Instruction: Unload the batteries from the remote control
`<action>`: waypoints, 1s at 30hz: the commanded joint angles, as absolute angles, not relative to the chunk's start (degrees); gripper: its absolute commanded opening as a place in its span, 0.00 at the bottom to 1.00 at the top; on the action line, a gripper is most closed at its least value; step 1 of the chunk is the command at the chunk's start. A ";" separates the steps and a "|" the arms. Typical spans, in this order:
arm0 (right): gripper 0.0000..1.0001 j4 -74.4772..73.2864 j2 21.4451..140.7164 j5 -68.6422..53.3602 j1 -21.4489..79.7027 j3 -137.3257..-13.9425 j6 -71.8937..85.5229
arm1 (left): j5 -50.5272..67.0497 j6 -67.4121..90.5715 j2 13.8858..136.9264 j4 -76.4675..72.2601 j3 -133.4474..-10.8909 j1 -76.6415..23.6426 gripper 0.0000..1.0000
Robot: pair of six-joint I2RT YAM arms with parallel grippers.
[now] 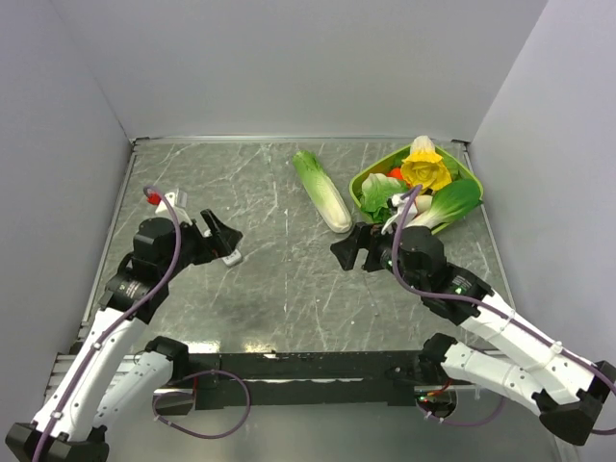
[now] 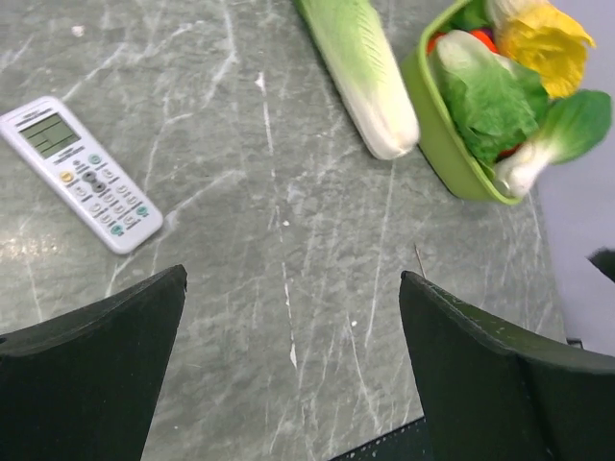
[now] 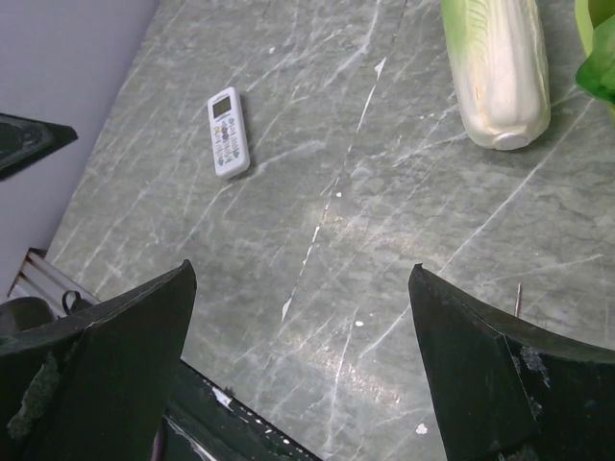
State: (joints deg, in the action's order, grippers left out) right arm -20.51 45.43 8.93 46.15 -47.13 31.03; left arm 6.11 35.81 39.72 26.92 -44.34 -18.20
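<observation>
The remote control (image 2: 82,175) is a slim white bar lying face up on the grey table, screen and buttons showing. It also shows in the right wrist view (image 3: 229,133) and in the top view (image 1: 233,257), just under my left fingers. No batteries are visible and the back of the remote is hidden. My left gripper (image 2: 293,279) is open and empty, hovering just right of the remote (image 1: 229,239). My right gripper (image 3: 303,269) is open and empty, over the table's middle (image 1: 345,252), well to the right of the remote.
A long pale-green cabbage (image 1: 322,191) lies at the back centre. A green bowl (image 1: 371,170) of leafy vegetables and a yellow flower stands at the back right. White walls enclose the table on three sides.
</observation>
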 commanded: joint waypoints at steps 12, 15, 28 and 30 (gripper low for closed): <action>1.00 -18.01 38.23 6.85 45.44 -43.86 29.09 | -17.68 50.09 66.41 34.63 -51.42 -16.00 0.98; 1.00 -18.02 37.09 6.50 45.61 -43.16 28.39 | -15.56 52.29 73.18 33.14 -52.20 -11.79 0.99; 1.00 -12.48 31.47 0.88 45.61 -38.50 22.59 | -16.52 53.61 90.96 29.97 -61.25 -11.16 0.95; 1.00 -12.66 31.20 1.23 45.70 -38.41 21.98 | -16.96 53.79 93.15 30.67 -62.05 -11.34 0.95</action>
State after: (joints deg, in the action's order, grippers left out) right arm -16.49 32.58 1.93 45.71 -38.83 24.34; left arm -15.53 52.71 90.45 31.86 -58.46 -10.94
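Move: Ahead and to the left of the open left hand, the remote control lies flat on the table, about 10 cm farther out, 6 cm left and 23 cm below. The long cabbage is some 26 cm ahead of this hand and 19 cm to its right, with the vegetable basket roughly 27 cm ahead and 43 cm right, both about 20 cm lower. From the right hand, the remote is around 13 cm ahead, 31 cm left and 24 cm down. Swooping down about 18 cm towards the remote, the left hand also goes some 10 cm forward and 7 cm left, the leftward part ending before a last, nearly level forward stretch. Its wrist tips down nearly 40 degrees and swings counter-clockwise, bringing the wide-open fingers over and astride the remote without closing. The open right hand eases back about 3 cm. ##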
